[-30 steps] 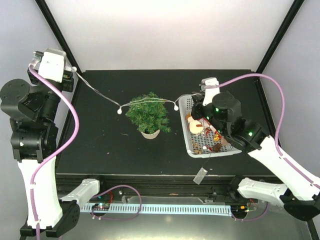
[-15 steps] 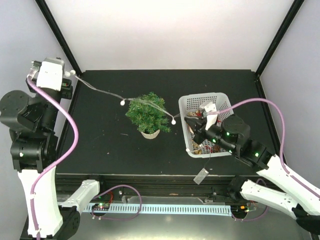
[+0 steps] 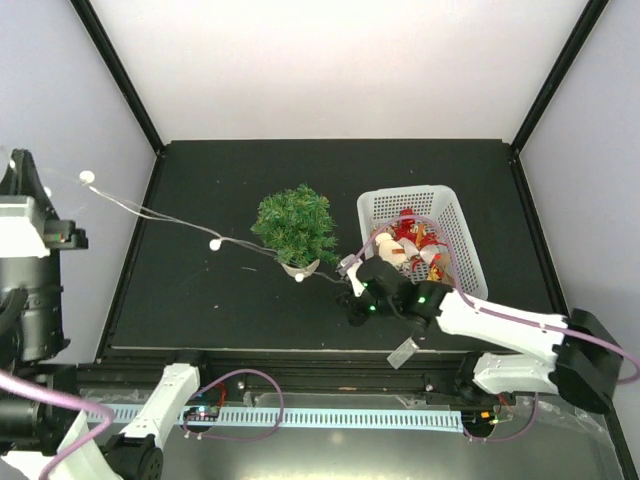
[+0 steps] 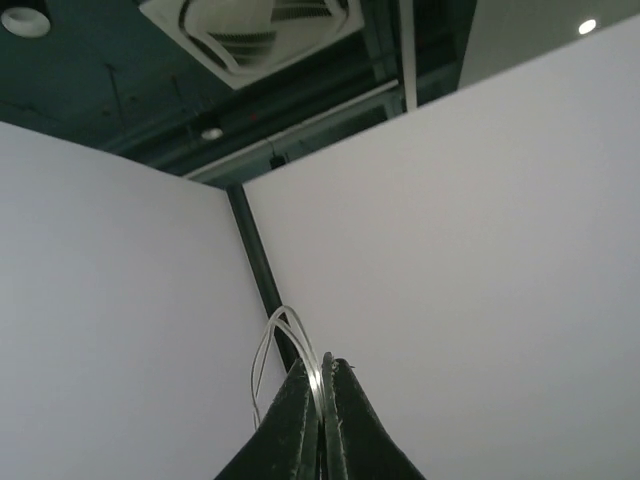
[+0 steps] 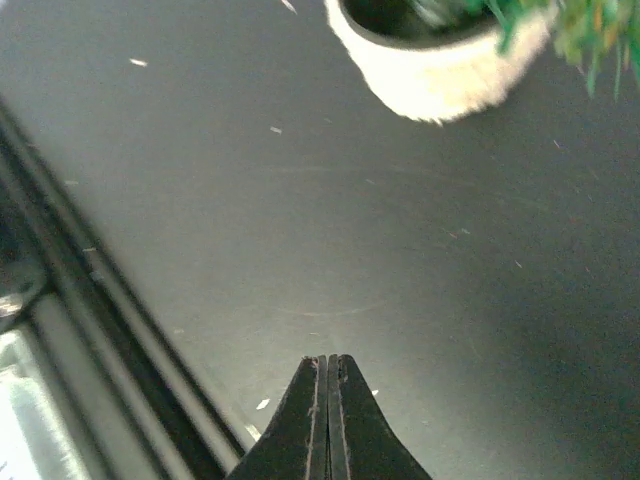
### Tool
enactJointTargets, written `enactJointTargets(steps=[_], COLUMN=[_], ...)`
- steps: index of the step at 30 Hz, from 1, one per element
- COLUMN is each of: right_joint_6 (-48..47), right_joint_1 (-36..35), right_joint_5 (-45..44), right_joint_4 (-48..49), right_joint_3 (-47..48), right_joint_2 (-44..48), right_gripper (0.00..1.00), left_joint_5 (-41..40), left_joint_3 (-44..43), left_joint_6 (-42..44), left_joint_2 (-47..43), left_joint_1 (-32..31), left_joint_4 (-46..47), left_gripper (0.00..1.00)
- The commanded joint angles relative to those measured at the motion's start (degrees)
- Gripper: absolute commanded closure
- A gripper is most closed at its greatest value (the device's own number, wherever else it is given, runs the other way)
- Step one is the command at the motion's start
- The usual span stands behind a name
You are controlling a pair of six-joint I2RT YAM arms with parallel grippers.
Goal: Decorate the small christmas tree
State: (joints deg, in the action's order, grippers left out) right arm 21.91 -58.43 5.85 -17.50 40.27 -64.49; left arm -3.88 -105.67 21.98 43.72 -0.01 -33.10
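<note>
The small christmas tree [image 3: 295, 222] stands mid-table in its whitish pot [image 3: 300, 266], which also shows blurred at the top of the right wrist view [image 5: 440, 75]. A thin wire light string [image 3: 160, 218] with white beads runs from the far left, past the pot's front, toward my right gripper [image 3: 343, 283]. My left gripper [image 4: 322, 365] points up at the ceiling, raised off the table's left side, shut on a loop of that light string [image 4: 290, 335]. The right gripper [image 5: 328, 362] hovers low over the table, right of the pot, shut, with no wire showing between its fingers.
A white perforated basket [image 3: 455, 215] of red and white ornaments sits right of the tree. A small grey battery box [image 3: 402, 350] hangs on a wire at the table's front edge. The front rail [image 5: 90, 300] lies close to the right gripper, on the robot's side.
The left arm swung left and lifted, dragging the light string off the treetop down to the pot's front. The right arm left the basket and dropped low beside the pot.
</note>
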Motion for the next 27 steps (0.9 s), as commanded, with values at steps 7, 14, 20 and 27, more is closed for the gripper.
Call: enactJointTargets(steps=[7,14,20,27], right_joint_6=[15.12,19.64,23.19,17.16], right_joint_1=[6.75,24.85,31.91,32.14], right_joint_5=[-16.96,-17.83,-20.66,-12.86], right_joint_4=[-2.68,-7.78,-9.38,-5.37], right_joint_3=[1.75,2.31,7.0,11.07], right_joint_2=[-12.58,-14.67,-16.05,-9.8], right_gripper=[0.99,0.99,0.99,0.99], left_joint_5=[2.79,6.93,12.59,23.4], left_joint_3=[0.01,5.51,9.25,14.08], left_joint_6=[-2.33,-4.66,-6.33,-7.23], left_joint_2=[-1.86,-2.23,-2.0,-1.45], left_joint_1=[0.26,0.33,0.22,0.23], left_joint_4=[-5.24,-5.16,-5.54,-5.93], left_gripper=[0.98,0.98,0.99,0.98])
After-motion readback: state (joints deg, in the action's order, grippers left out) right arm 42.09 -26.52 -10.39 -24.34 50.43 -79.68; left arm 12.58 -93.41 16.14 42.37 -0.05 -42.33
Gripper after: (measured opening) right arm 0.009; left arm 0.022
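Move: The right hand, holding its part of the light string, has the small tree about 12 cm ahead and 13 cm to its left, the tree's middle near the hand's own height. The ornament basket's middle is some 15 cm ahead and 20 cm to the right of that hand, about 7 cm lower. The left hand, high up with the string's other end, has the tree roughly 18 cm ahead, 29 cm to its right and 54 cm below. The right hand, still shut, first drops about 6 cm while starting forward, then sweeps level, forward and to the right, away from the tree and into the basket's left side, pushing the basket along, some 17 cm out and 16 cm across in all, the wrist swinging nearly 60 degrees clockwise before a slight rise at the end. After a small backward drift the left hand, keeping its pinch on the string, comes down about 10 cm and forward and right towards the tree, its fingers tipping down and turning clockwise by some 20 degrees each. ##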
